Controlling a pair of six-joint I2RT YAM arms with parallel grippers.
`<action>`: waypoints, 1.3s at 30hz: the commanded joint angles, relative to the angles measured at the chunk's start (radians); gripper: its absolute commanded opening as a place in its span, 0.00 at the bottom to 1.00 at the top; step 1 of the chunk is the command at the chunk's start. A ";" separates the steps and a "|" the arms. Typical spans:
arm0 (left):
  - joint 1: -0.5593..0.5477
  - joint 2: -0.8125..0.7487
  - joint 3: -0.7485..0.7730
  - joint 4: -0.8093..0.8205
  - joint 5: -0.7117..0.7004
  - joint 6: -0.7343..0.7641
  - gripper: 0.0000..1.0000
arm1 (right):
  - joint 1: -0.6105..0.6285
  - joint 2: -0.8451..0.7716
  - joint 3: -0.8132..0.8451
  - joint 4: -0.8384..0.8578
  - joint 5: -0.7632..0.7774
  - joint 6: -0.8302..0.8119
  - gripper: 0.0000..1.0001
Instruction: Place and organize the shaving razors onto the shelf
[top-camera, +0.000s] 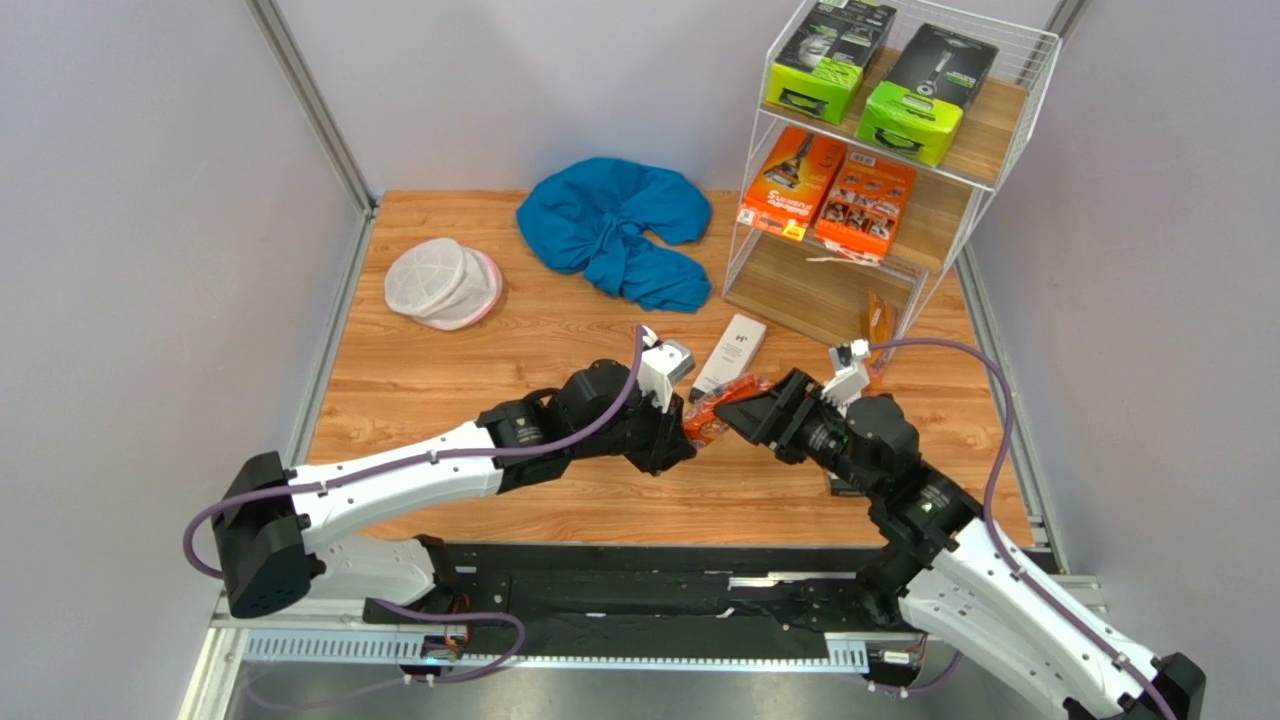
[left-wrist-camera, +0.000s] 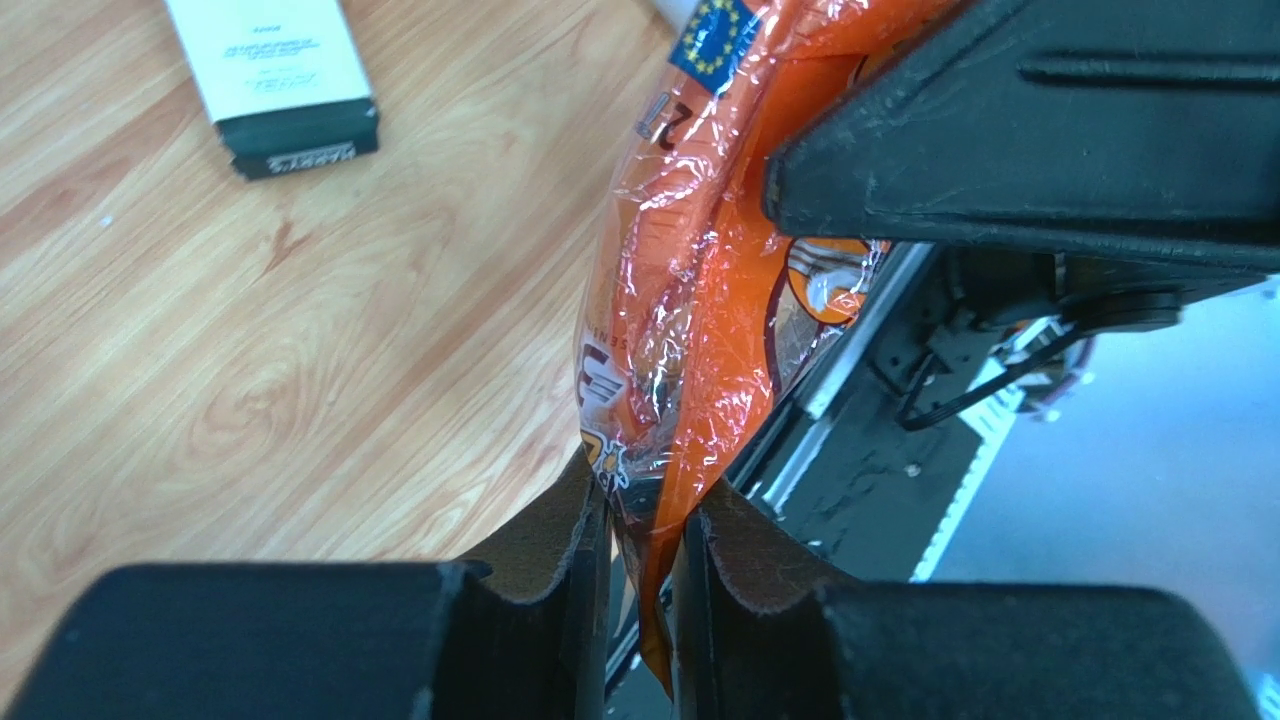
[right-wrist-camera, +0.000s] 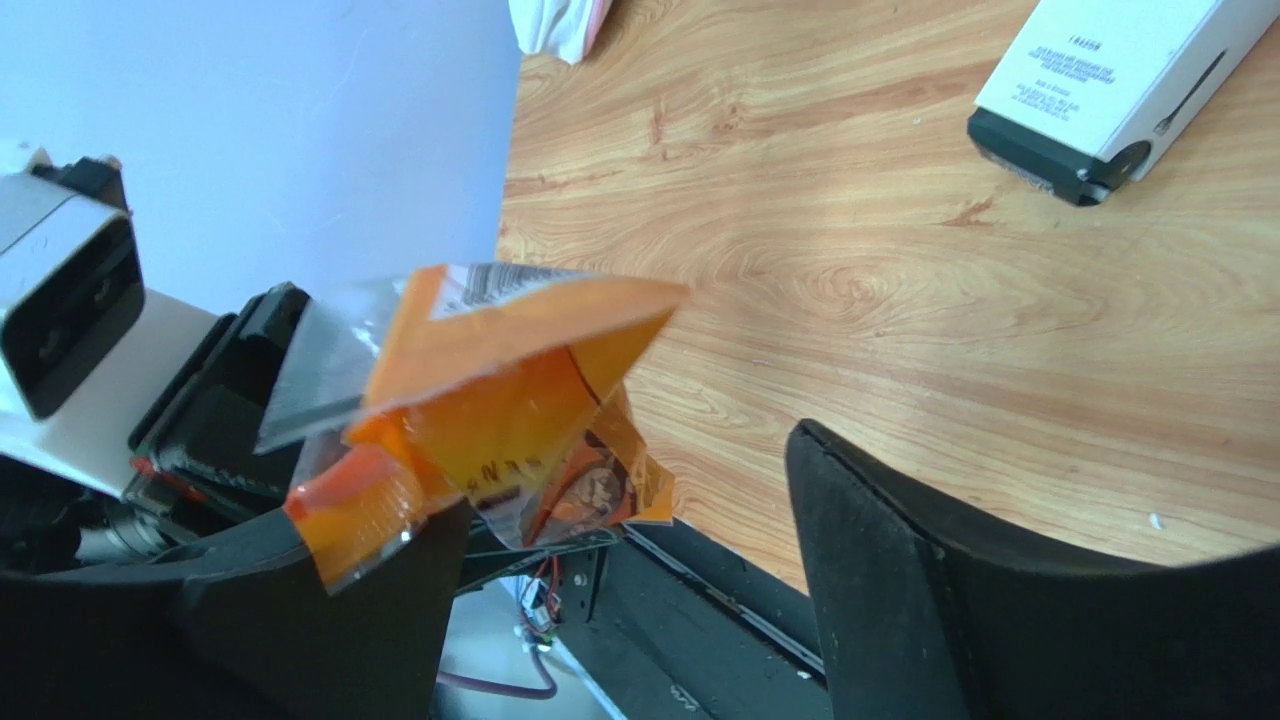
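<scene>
A clear orange-trimmed bag of disposable razors (top-camera: 706, 420) (left-wrist-camera: 691, 300) (right-wrist-camera: 496, 390) hangs above the table's near middle between both grippers. My left gripper (top-camera: 684, 431) (left-wrist-camera: 643, 525) is shut on the bag's lower edge. My right gripper (top-camera: 739, 413) (right-wrist-camera: 616, 495) stands open around the bag's other end, which rests against its left finger. A slim white razor box (top-camera: 732, 353) (left-wrist-camera: 278, 75) (right-wrist-camera: 1112, 90) lies flat on the table just beyond. The shelf (top-camera: 984, 188) stands at the back right, with two green-and-black boxes (top-camera: 827, 60) on its top tier and two orange cartons (top-camera: 792, 180) on the middle one.
A blue cloth (top-camera: 616, 225) lies at the back centre and a round white mesh pouch (top-camera: 440, 282) at the back left. Something small and orange (top-camera: 875, 318) stands at the front of the shelf's bottom tier. Grey walls and metal rails border the wooden table (top-camera: 451, 375).
</scene>
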 joint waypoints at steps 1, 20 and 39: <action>0.001 -0.022 0.004 0.101 0.061 -0.058 0.00 | 0.003 -0.101 0.048 -0.141 0.073 -0.020 0.82; 0.109 0.488 0.180 0.552 0.417 -0.427 0.00 | 0.003 -0.549 0.422 -0.889 0.613 -0.070 1.00; 0.208 0.981 0.700 0.612 0.506 -0.754 0.00 | 0.062 -0.577 0.519 -0.993 0.702 -0.066 1.00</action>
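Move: Some 22 cm ahead, 22 cm to the right and 12 cm below the left hand, which pinches one end of the orange razor packet, is the free spot on the bottom shelf; from the right hand it lies about 20 cm ahead and 16 cm right, 13 cm down. Counted from the left hand, the shelved packet is 21 cm ahead and 31 cm right, the far white box 18 cm ahead and 7 cm right, the near white box 5 cm ahead and 25 cm right. Carrying the packet alone now, the left hand goes right about 18 cm, then forward as well by some 13 cm, towards the bottom shelf, keeping its pinch and rolling about 45 degrees so the packet's free end swings forward. The right hand, already opening, spreads its fingers fully and backs away right, rising and drawing back while turning clockwise. ##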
